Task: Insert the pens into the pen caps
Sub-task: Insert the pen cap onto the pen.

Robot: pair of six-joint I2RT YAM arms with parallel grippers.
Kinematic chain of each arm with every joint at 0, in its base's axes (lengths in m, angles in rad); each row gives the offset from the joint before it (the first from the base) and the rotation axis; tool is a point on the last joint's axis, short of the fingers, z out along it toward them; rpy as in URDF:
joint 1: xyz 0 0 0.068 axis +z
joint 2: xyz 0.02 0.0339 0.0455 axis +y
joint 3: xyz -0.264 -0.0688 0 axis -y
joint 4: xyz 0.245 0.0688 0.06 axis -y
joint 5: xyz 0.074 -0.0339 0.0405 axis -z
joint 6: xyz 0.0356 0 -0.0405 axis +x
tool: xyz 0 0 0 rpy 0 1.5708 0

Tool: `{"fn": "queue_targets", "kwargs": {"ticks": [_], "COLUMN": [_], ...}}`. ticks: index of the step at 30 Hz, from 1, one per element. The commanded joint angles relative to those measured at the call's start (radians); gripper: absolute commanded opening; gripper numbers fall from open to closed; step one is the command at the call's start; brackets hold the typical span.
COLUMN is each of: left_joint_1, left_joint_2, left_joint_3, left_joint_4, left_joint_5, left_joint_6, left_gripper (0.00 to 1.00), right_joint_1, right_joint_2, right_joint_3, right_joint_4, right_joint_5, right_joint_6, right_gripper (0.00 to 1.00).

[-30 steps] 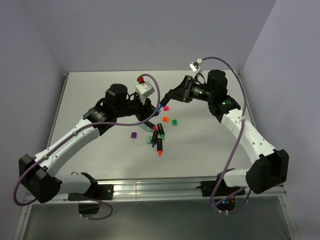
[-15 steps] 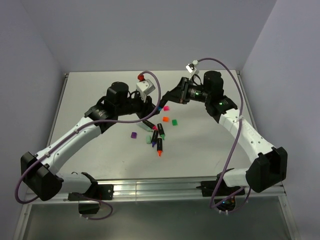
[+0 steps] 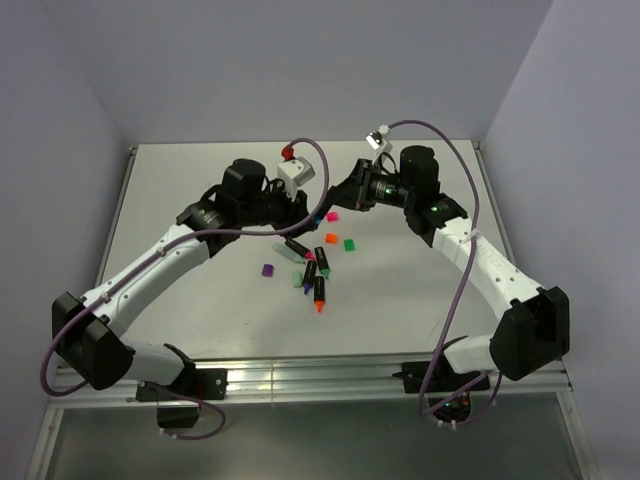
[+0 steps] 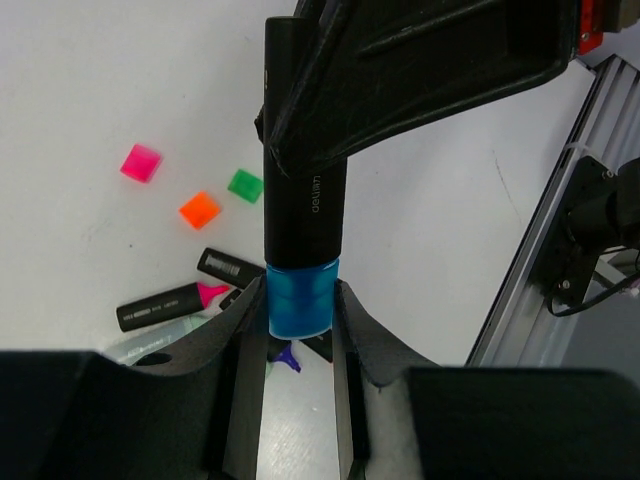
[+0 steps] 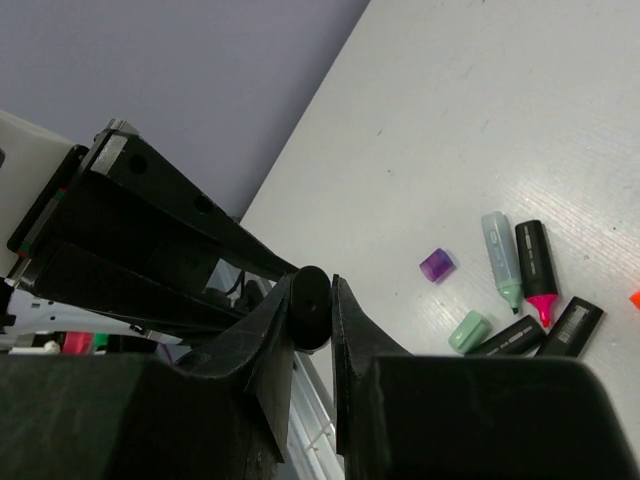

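Note:
My left gripper [image 4: 298,290] is shut on a blue pen cap [image 4: 300,312], which sits on the end of a black pen [image 4: 303,205]. My right gripper [image 5: 320,290] is around the other end of that pen [image 5: 311,306]. Both grippers meet above the far middle of the table, left gripper [image 3: 310,212] facing right gripper [image 3: 338,198]. Below them on the table lie a pink cap [image 3: 333,215], an orange cap [image 3: 331,238], a green cap [image 3: 349,243], a purple cap [image 3: 267,270] and several loose pens [image 3: 315,272].
A pale green cap [image 5: 468,331] lies beside a pale green pen [image 5: 502,260] and a pink-tipped pen [image 5: 535,262]. An orange-tipped pen [image 3: 320,294] lies nearest the front. The table's metal rail [image 3: 330,375] runs along the near edge.
The right arm has swung a little left and the left arm has reached further out. The two grippers have stayed together over the same spot, each keeping its hold.

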Motion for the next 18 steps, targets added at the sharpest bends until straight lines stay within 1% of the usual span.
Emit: {"fn": "queue_targets", "kwargs": {"ticks": [1,4,8,13,18], "left_joint_1": [0.007,0.012,0.024,0.036,0.041], "left_joint_2": [0.021,0.032,0.053,0.039,0.033], "left_joint_3": [0.076,0.079,0.097,0.079,0.09], "left_joint_4": [0.048,0.052,0.034,0.065,0.065], "left_joint_5": [0.006,-0.008,-0.008,-0.019,-0.013], "left_joint_6": [-0.019,-0.022,-0.019,-0.02,-0.012], "left_gripper": [0.0,0.0,0.0,0.0,0.0], "right_joint_1": [0.039,0.041,0.043,0.043,0.041], "right_joint_2": [0.037,0.079,0.12,0.163,0.2], "right_joint_3": [-0.029,-0.041,-0.084,-0.11,-0.107], "right_joint_4": [0.049,0.069,0.138,0.21,0.221], "right_joint_5": [-0.037,-0.058,-0.101,-0.129,-0.164], "right_joint_6": [0.013,0.051,0.118,0.201,0.237], "right_gripper": [0.0,0.0,0.0,0.0,0.0]}}
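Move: My left fingers hold the blue pen cap. The black pen already in it is centred about 2 cm ahead, 3 cm right and 2 cm above. From my right hand, gripping the pen's rear, the cap is some 3 cm back, 5 cm left and 4 cm below. About 25 cm under my left hand lie the purple-tipped pen (1 cm ahead, level sideways), green-tipped pen (5 ahead, 4 right) and orange-tipped pen (4 back, 3 right). I sink both hands together towards the loose pens, my left about 4.5 cm and my right about 5.5 cm, each drifting some 2 cm to my left. The left keeps its pinch on the blue cap and the right its grip on the pen's rear, as both wrists tilt a little, some 10 degrees; no fingers open. ##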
